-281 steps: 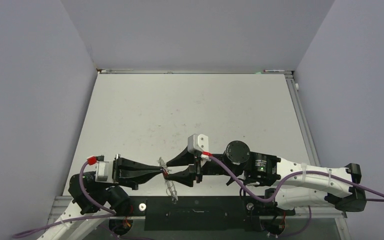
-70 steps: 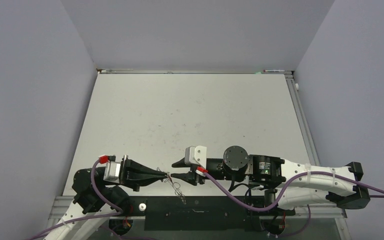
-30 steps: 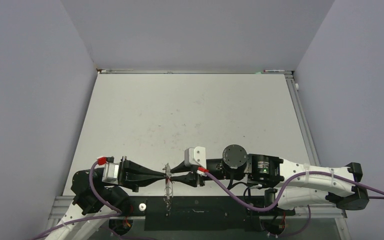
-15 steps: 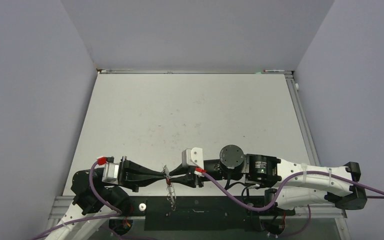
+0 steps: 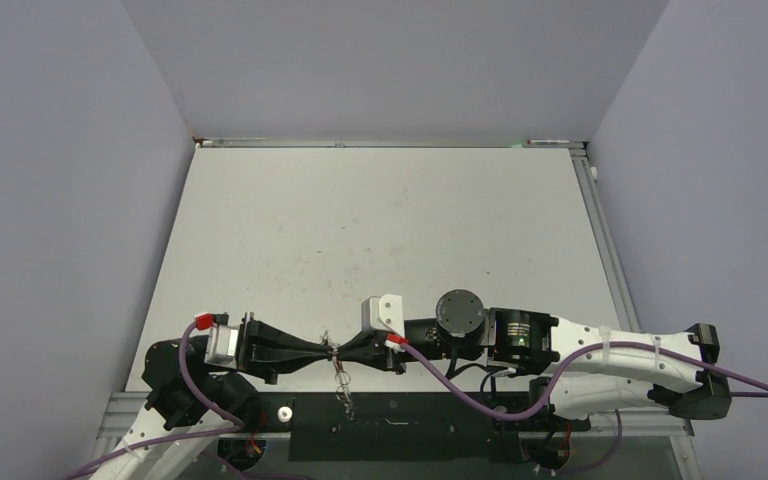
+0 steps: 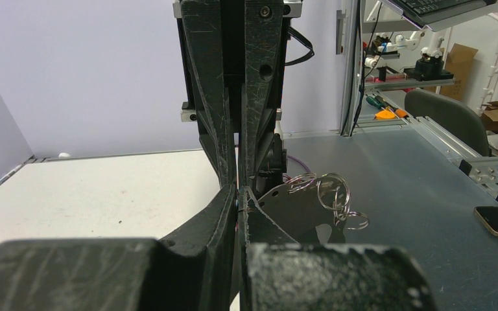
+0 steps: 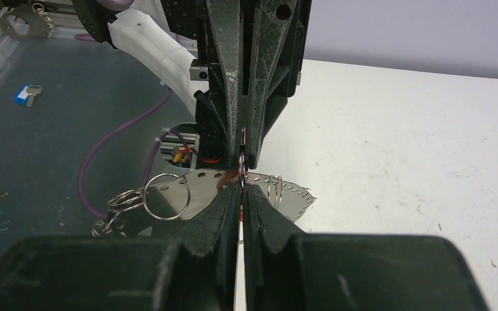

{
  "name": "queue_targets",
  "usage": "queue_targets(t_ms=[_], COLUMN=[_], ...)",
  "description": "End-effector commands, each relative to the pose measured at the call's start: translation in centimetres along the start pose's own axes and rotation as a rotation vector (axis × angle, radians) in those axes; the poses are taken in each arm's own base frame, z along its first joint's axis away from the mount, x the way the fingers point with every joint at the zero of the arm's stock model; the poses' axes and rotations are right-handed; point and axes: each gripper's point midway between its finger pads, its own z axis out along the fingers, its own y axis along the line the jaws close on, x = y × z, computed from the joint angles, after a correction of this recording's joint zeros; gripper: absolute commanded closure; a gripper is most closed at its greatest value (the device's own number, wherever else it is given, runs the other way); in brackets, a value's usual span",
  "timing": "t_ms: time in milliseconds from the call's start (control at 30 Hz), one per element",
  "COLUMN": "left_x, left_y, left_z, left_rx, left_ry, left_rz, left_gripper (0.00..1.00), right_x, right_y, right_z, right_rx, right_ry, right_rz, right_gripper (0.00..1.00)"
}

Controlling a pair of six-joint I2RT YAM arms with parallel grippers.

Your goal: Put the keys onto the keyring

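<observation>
The two grippers meet tip to tip above the table's near edge. The keyring (image 5: 341,385), a flat pale grey plate with small holes and wire loops round its rim, hangs below them. My left gripper (image 5: 326,350) is shut on a thin wire loop at the keyring's rim (image 6: 295,210). My right gripper (image 7: 241,188) is shut too, pinching a wire loop seen edge-on just in front of the left gripper (image 7: 243,152). A red speck (image 7: 220,184) shows beside my right fingertips. No key shows clearly at the jaws.
Free wire loops (image 7: 166,194) dangle from the plate. The white table (image 5: 380,230) stretches away behind the arms, walled on three sides. Loose keys, one with a blue tag (image 7: 26,94), lie on a dark surface off the table's near side.
My right gripper has shut at the left gripper's tips. The hanging keyring has swung slightly. The left gripper has stayed shut in place.
</observation>
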Motion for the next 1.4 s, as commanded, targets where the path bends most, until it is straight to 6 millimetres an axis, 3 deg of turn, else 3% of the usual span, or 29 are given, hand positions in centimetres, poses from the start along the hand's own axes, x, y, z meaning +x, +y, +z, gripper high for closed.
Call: queue_targets(t_ms=[0, 400, 467, 567, 633, 933, 1367], left_x=[-1.5, -1.6, -1.6, -1.7, -1.6, -1.7, -1.7], left_y=[-0.1, 0.0, 0.1, 0.0, 0.0, 0.0, -0.1], left_z=[0.1, 0.1, 0.1, 0.1, 0.1, 0.0, -0.1], left_rx=[-0.006, -0.01, -0.012, -0.012, -0.012, -0.015, -0.014], left_ry=[-0.046, -0.051, -0.051, -0.052, -0.052, -0.054, -0.056], left_rz=[0.044, 0.049, 0.048, 0.048, 0.049, 0.052, 0.056], left_gripper=[1.0, 1.0, 1.0, 1.0, 1.0, 1.0, 1.0], right_x=[-0.1, 0.9, 0.6, 0.1, -0.2, -2.3, -2.4], right_y=[-0.1, 0.1, 0.2, 0.2, 0.1, -0.4, -0.9], right_z=[-0.4, -0.2, -0.1, 0.2, 0.2, -0.5, 0.5], right_rx=[0.012, 0.022, 0.016, 0.01, 0.013, 0.04, 0.052], right_ry=[-0.026, -0.054, -0.075, -0.092, -0.104, -0.165, -0.165], right_rz=[0.022, 0.08, 0.081, 0.078, 0.072, 0.042, 0.039], right_gripper=[0.95, 0.94, 0.88, 0.71, 0.68, 0.66, 0.7])
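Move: The right fingertips are pinched shut right at the left fingertips: the small ring the left hand holds is about 2 cm to the right hand's left and 1 cm above. From the right hand, the red-tagged key hangs some 3 cm below and 1 cm to the left, and the middle of the metal keyring about 4 cm back, 1 cm left and 5 cm below. From the left hand that small ring lies about 1 cm to the right. Still pinched shut at the small rings just off the left fingertips, the right hand draws down about 2 cm below the left hand's grip, then opens its fingers clearly and lets go of the ringwork. With the fingers parted it climbs back some 1.5 cm towards the left fingertips, its own tips tilting up slightly to end on either side of the red-tagged key's ring, while the left hand holds still and keeps its pinch. ##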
